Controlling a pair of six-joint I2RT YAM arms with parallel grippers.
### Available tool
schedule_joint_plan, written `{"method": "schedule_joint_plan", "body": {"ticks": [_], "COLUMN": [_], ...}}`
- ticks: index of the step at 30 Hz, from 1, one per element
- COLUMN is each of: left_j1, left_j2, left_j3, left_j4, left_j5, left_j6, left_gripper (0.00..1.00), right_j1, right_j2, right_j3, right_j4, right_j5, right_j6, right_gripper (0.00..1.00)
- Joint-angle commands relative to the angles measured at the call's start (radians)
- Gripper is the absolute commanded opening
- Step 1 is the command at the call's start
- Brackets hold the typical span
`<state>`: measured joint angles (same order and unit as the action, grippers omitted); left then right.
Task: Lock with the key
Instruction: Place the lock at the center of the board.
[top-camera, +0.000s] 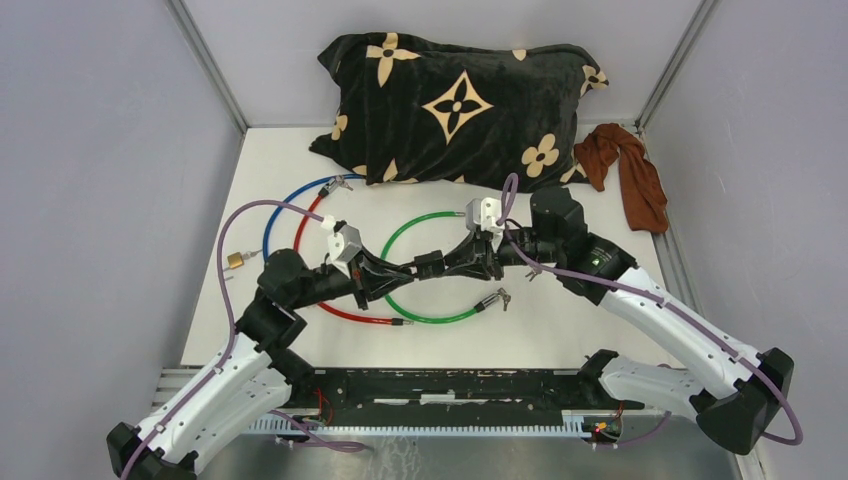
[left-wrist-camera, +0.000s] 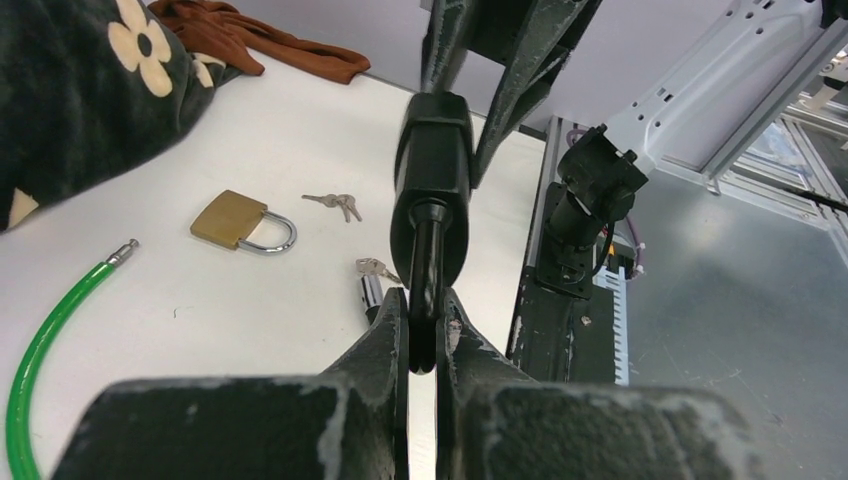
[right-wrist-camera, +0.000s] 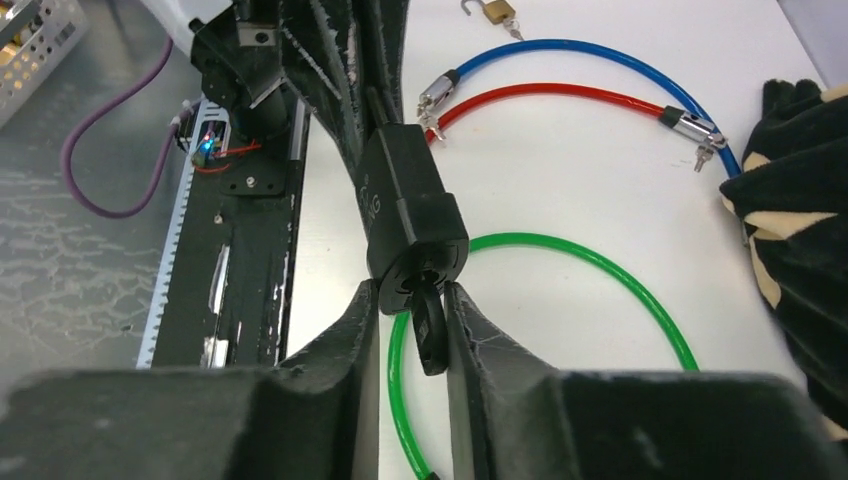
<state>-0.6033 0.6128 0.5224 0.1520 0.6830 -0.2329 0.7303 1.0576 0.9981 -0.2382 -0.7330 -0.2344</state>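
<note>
A black lock (right-wrist-camera: 405, 215) hangs in mid-air between my two grippers, above the green cable (right-wrist-camera: 600, 265). Its black key (right-wrist-camera: 428, 335) sticks out of the end facing my right gripper (right-wrist-camera: 410, 290). The right fingertips are closing on both sides of the key. The key hangs between them, leaning on one finger with a gap to the other. My left gripper (left-wrist-camera: 425, 300) is shut on a thin black part sticking out of the other end of the lock (left-wrist-camera: 432, 190). From above, the lock (top-camera: 430, 264) sits where both grippers meet.
A brass padlock (left-wrist-camera: 232, 220) and loose keys (left-wrist-camera: 335, 203) lie on the table. Another brass padlock (top-camera: 236, 260) lies far left. Blue (top-camera: 272, 215) and red (top-camera: 345, 312) cables curl at the left. A black pillow (top-camera: 460, 100) and brown cloth (top-camera: 630, 170) sit at the back.
</note>
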Motion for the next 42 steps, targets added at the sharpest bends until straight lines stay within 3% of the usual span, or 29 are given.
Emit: {"method": "schedule_joint_plan", "body": {"ticks": [1,2,3,14,17,22,24,28,30,36,42], "left_j1": [-0.001,-0.002,-0.001,0.0,0.006,0.016,0.016,0.016,0.009,-0.106,-0.198], "left_j2": [-0.026,-0.025,-0.025,-0.036,-0.043,-0.049,-0.04,0.021,0.091,0.334,0.657], "left_j3": [0.029,0.03,0.03,0.032,0.034,0.03,0.023,0.014,0.027,0.133,0.3], "left_j4": [0.112,0.112,0.11,0.043,0.004,-0.076,-0.112,-0.189,-0.218,-0.252,-0.208], "left_j5": [0.031,0.032,0.031,0.012,-0.001,-0.052,-0.132,-0.374,-0.472,-0.693,-0.883], "left_j6": [-0.002,-0.002,-0.003,0.05,0.081,0.147,0.178,0.249,0.296,0.498,0.693], "left_gripper": [0.02,0.02,0.02,0.02,0.02,0.02,0.02,0.02,0.02,0.02,0.02], "right_j1": [-0.009,-0.01,-0.01,-0.099,-0.193,-0.403,-0.435,-0.44,-0.442,-0.443,-0.442], "right_j2": [0.002,0.0,-0.002,-0.105,-0.141,-0.173,-0.167,-0.111,-0.091,-0.117,-0.118], "right_j3": [0.043,0.043,0.041,-0.047,-0.085,-0.171,-0.19,-0.185,-0.211,-0.417,-0.54], "right_j4": [-0.016,-0.013,-0.013,0.007,-0.009,0.055,0.093,0.038,0.03,0.21,0.308], "right_j5": [0.01,0.005,0.003,0.102,0.161,0.104,0.183,0.545,0.632,0.635,0.571], "right_j6": [-0.022,-0.02,-0.02,-0.009,-0.014,0.075,0.158,0.325,0.393,0.539,0.564], "right_gripper": [0.15,0.05,0.0,0.0,0.0,0.0,0.0,0.0,0.0,0.0,0.0]}}
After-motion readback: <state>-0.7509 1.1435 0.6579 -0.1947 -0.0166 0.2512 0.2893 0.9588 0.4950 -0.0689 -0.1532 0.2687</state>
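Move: My left hand holds the black lock by its stem. The board's middle, inside the green cable's arc, is about 14 cm ahead, 5 cm right and 27 cm below; the red cable's free end is 27 cm beneath it, 3 cm left and 1 cm back. The key in the lock sits right at my right fingers; from that hand, on the table 28 cm down, the padlock is 18 cm ahead and 13 cm right, the loose keys 10 cm ahead and 21 cm right. I shut my right fingers on the black key head and pull right, away from the lock, while my left hand keeps its grip nearly still. My right hand then carries the key about 18 cm right, 11 cm forward and 17 cm down, swinging some 65 degrees clockwise. My left lowers the lock some 17 cm and forward towards the board, tipping its fingers about 50 degrees downward. ##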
